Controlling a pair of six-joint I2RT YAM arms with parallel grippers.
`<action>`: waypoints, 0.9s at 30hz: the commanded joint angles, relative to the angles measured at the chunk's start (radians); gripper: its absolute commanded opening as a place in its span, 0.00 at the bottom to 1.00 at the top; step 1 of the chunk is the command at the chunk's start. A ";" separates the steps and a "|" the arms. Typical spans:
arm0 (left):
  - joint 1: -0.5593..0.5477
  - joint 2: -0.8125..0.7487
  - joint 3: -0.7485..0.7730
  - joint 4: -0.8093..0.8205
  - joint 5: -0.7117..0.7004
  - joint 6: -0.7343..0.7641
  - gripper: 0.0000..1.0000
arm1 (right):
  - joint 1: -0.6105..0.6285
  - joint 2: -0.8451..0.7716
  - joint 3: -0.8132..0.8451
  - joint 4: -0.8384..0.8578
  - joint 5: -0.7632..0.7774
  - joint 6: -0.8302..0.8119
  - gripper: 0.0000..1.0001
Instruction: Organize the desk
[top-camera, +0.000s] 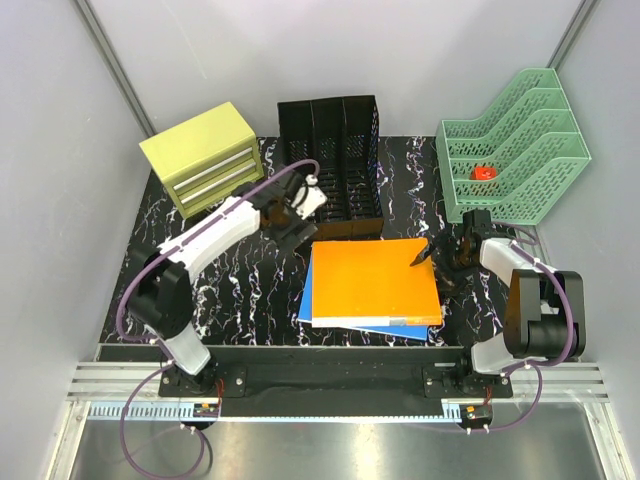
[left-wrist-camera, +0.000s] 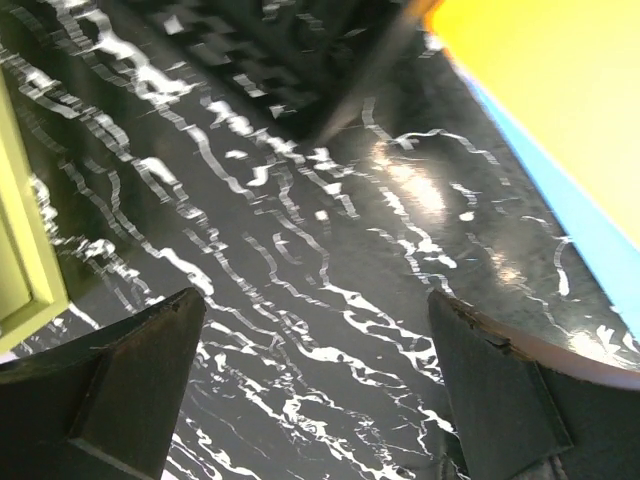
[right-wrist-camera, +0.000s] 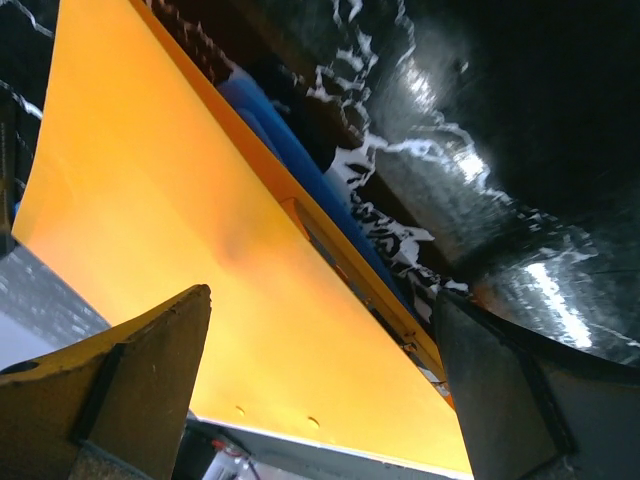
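The desk (top-camera: 240, 290) is a black tabletop with white veins. An orange folder (top-camera: 375, 280) lies at its middle on top of a blue folder (top-camera: 306, 300). My right gripper (top-camera: 437, 268) is open at the orange folder's right edge, one finger over the cover, the other beside it. In the right wrist view the gripper (right-wrist-camera: 322, 293) frames the orange folder (right-wrist-camera: 200, 220), with the blue folder (right-wrist-camera: 290, 150) under it. My left gripper (top-camera: 290, 225) hovers open above bare desk (left-wrist-camera: 300, 250), left of the folders; nothing sits in the gripper (left-wrist-camera: 312, 300).
A black mesh file holder (top-camera: 330, 165) stands at the back centre. A yellow-green drawer cabinet (top-camera: 205, 158) is at the back left. A green tiered tray (top-camera: 515, 160) at the back right holds a small red object (top-camera: 484, 173). Grey walls enclose the desk.
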 joint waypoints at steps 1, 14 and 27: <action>-0.060 0.036 0.012 0.007 -0.051 0.016 0.99 | 0.004 0.035 -0.056 -0.042 -0.041 -0.033 0.99; -0.192 0.103 -0.184 0.127 -0.227 0.073 0.99 | 0.004 0.039 -0.050 -0.045 -0.007 -0.043 1.00; -0.259 0.128 -0.155 0.167 -0.160 0.027 0.99 | 0.004 0.015 -0.053 -0.051 0.001 -0.040 1.00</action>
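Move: From the left hand, the orange folder's middle lies about 18 cm right, 6 cm back and 11 cm down, its left edge only some 5 cm right; the black rack is about 10 cm ahead and 9 cm right. The low right hand already straddles the folder's right edge, its middle about 13 cm left and 3 cm back. From that hand the blue folder beneath is about 15 cm left and 5 cm back, the green rack some 16 cm right and 22 cm ahead. Sinking about 8 cm, the left hand draws back 4 to 5 cm and eases right towards the orange folder's left edge, first edging right, slightly left, then right again. It turns clockwise and swings its open fingertips left, ending with one finger over the edge; no touch can be made out. The right hand, open, shifts the folder's right edge about 1 cm left, then holds still there. ##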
